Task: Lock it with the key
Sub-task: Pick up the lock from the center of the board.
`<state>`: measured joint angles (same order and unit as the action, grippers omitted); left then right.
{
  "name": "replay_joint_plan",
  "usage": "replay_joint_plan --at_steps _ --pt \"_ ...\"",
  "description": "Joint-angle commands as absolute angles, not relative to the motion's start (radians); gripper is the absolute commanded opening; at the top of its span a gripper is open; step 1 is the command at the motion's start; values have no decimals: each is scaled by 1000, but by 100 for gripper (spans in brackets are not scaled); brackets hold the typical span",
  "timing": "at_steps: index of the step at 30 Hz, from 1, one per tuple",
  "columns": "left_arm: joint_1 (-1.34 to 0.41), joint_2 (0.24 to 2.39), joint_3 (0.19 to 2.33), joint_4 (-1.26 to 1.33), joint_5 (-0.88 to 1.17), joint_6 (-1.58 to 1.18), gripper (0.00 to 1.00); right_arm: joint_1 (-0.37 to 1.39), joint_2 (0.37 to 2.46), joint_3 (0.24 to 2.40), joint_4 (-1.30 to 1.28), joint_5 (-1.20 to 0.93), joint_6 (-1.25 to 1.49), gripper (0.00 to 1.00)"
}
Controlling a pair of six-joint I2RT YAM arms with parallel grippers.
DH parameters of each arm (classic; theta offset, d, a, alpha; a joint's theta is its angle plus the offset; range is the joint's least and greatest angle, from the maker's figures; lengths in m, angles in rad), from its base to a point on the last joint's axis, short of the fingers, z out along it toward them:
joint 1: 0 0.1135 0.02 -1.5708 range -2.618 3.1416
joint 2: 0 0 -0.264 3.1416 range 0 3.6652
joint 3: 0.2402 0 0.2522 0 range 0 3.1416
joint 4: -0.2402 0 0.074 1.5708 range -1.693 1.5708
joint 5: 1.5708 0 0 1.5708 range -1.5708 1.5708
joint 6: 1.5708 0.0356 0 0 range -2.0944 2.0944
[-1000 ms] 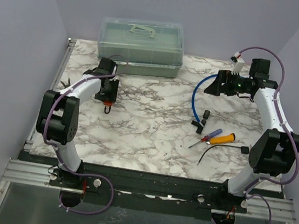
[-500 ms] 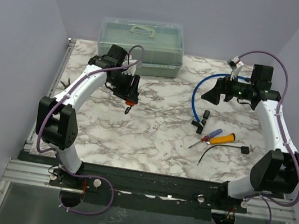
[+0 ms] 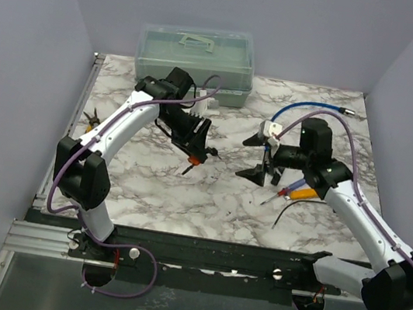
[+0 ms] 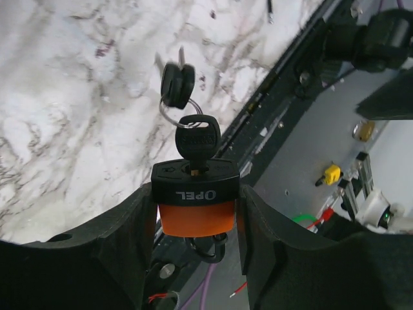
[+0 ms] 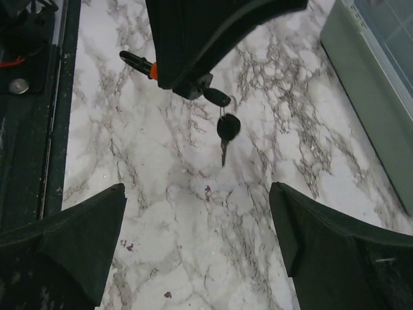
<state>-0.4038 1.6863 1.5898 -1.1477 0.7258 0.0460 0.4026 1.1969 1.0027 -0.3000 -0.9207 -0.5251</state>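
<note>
My left gripper point(image 3: 195, 144) is shut on an orange and black padlock point(image 4: 196, 201), held above the middle of the marble table point(image 3: 185, 191). A black-headed key point(image 4: 197, 138) sits in the padlock's keyhole, and a second key point(image 4: 177, 84) hangs from it on a ring. The shackle point(image 4: 210, 247) points away from my right gripper. My right gripper point(image 3: 258, 156) is open and empty, a short way right of the lock and facing it. In the right wrist view the inserted key point(image 5: 215, 97) and the hanging key point(image 5: 226, 131) show ahead of the right gripper point(image 5: 197, 226), clear of its wide-apart fingers.
A translucent green box point(image 3: 195, 63) stands at the back of the table. A blue cable point(image 3: 302, 109) lies at the right rear. Screwdrivers point(image 3: 303, 191) and a thin black wire point(image 3: 297, 205) lie under the right arm. A small tool point(image 3: 91, 117) lies at the left edge.
My left arm has carried the padlock right, toward the table's middle, and turned it. My right arm has swung from the back right toward the centre and now faces the lock.
</note>
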Motion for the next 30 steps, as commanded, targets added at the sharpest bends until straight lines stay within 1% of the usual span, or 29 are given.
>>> replay_joint_plan --at_steps 1,4,10,16,23,24,30 --pt "-465 1673 1648 -1271 855 138 15 518 1143 926 -114 -861 -675 99" --pt "-503 1681 1662 -1312 869 164 15 623 1132 898 -101 -836 -781 96" --pt "-558 1687 1671 -1324 867 167 15 734 1137 851 -78 -781 -916 88" --pt "-578 1691 1678 -1337 887 182 16 759 1150 837 -57 -763 -974 76" --pt "-584 1716 1705 -1374 961 225 16 793 1137 792 -10 -772 -1016 68" --pt "-585 1718 1713 -1380 969 230 16 797 1130 775 28 -773 -1022 67" --pt "-587 1725 1724 -1397 981 250 16 805 1131 740 56 -781 -1058 59"
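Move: Roughly 15 cm to the right hand's left, about 3 cm back and a few centimetres lower, hangs the lock, already held between the left hand's fingertips. Its keys dangle nearer the right hand, some 11 cm left of that hand, level fore and aft and about 4 cm below. On the board about 20 cm below, the screwdriver lies some 14 cm to the right hand's right and a couple farther out. Bringing the hands together in mid-air, the right swings some 8 cm left and 7 cm back towards the lock and keys, sinking a little late on, rolling about 35 degrees with its forward side rising, turning counter-clockwise and narrowing from wide open to about 0.6. The left keeps its pinch on the lock, drawing it about 8 cm back, 4 cm right and slightly up, turning some 20 degrees clockwise. ##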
